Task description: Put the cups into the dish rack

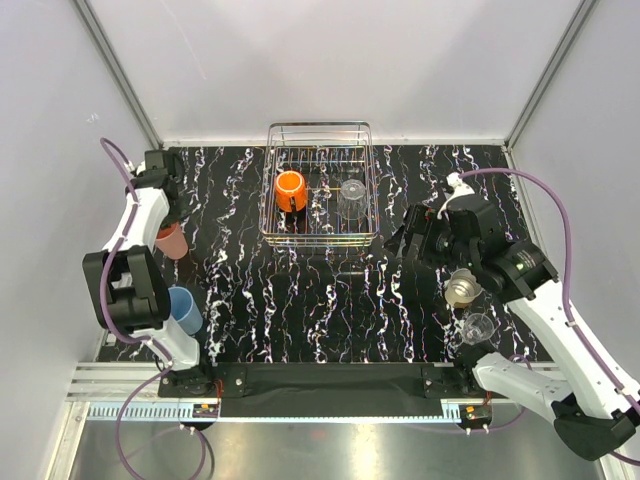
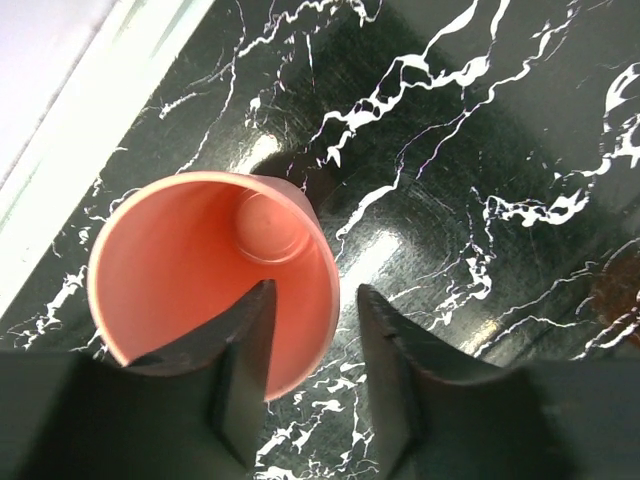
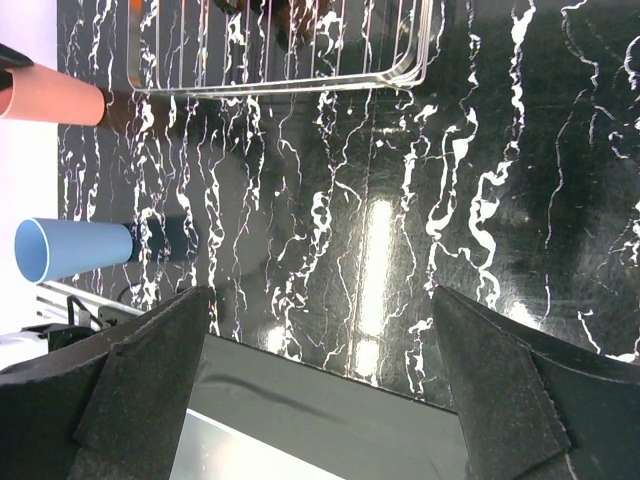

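The salmon-pink tumbler (image 1: 172, 241) stands upright at the table's left edge. My left gripper (image 1: 171, 224) is over it. In the left wrist view the gripper (image 2: 315, 290) is open and straddles the tumbler's (image 2: 190, 260) rim, one finger inside and one outside. The dish rack (image 1: 372, 200) at the back middle holds the orange mug (image 1: 290, 190) and a clear glass (image 1: 351, 198). The light blue cup (image 1: 186, 308) lies at the near left. The beige metallic cup (image 1: 461, 289) and another clear glass (image 1: 478, 326) stand at the right. My right gripper (image 1: 397, 245) is open and empty (image 3: 320, 295).
White walls close in the left, back and right sides. A metal rail (image 1: 320, 385) runs along the near edge. In the right wrist view the rack (image 3: 290, 85), the pink tumbler (image 3: 55, 98) and the blue cup (image 3: 70, 248) show across the black marbled table (image 1: 320, 310).
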### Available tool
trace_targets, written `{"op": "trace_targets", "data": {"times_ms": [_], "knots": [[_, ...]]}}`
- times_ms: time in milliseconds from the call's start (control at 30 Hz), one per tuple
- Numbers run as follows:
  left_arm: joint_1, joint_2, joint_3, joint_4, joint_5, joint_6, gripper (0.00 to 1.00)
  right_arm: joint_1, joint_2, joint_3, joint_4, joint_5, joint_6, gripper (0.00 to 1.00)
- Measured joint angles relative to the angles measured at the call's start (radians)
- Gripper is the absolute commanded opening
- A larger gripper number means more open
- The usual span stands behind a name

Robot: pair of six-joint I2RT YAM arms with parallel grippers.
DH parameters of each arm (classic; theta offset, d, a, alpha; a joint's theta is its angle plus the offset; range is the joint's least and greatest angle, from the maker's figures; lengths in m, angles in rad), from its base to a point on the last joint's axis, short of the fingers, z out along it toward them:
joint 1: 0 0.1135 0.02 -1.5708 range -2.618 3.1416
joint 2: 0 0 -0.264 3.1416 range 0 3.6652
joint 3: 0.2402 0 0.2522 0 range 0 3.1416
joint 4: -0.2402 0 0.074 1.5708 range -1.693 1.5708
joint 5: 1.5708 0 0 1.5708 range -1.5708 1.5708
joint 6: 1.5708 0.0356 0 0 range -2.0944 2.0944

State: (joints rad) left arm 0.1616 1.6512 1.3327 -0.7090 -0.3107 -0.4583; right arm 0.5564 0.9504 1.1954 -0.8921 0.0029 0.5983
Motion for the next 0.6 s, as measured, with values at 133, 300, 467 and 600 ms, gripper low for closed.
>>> {"op": "trace_targets", "data": {"times_ms": [133,300,467,600], "knots": [[0.000,0.019,0.000,-0.005,0.001,-0.006,0.29,0.000,0.000,0.012,-0.008,0.013,0.008,1.00],[0.000,0.020,0.000,-0.007,0.005,-0.016,0.09,0.000,0.009,0.013,-0.019,0.013,0.029,1.00],[0.001,0.018,0.000,-0.008,0.024,-0.023,0.00,0.000,0.027,0.013,-0.018,0.013,0.044,1.00],[0.002,-0.031,-0.033,0.000,0.071,-0.031,0.00,0.000,0.046,0.013,-0.010,0.010,0.057,1.00]]}}
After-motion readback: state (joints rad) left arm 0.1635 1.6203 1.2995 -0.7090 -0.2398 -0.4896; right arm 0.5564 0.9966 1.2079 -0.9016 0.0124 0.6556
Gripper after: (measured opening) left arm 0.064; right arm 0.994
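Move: The left hand is poised over the far right rim of the pink cup, one finger inside and one outside; the cup's middle lies about 3 cm back, 3 cm to its left and some 6 cm below. The blue cup stands roughly 20 cm behind the hand, about level sideways. The orange mug is some 27 cm right and 10 cm ahead, in the dish rack, centred 34 cm right and 10 cm ahead. From the right hand the pink cup is about 48 cm left, 12 cm ahead, and 21 cm lower. The left hand sinks barely 1 cm at the pink cup's rim while its fingers close from a little under half open to nearly shut, pinching the wall on its far right side between the finger inside and the one outside. With the wall gripped, the hand draws about 1.5 cm to the right, coming up and back only slightly with a tilt of some 5 degrees. ##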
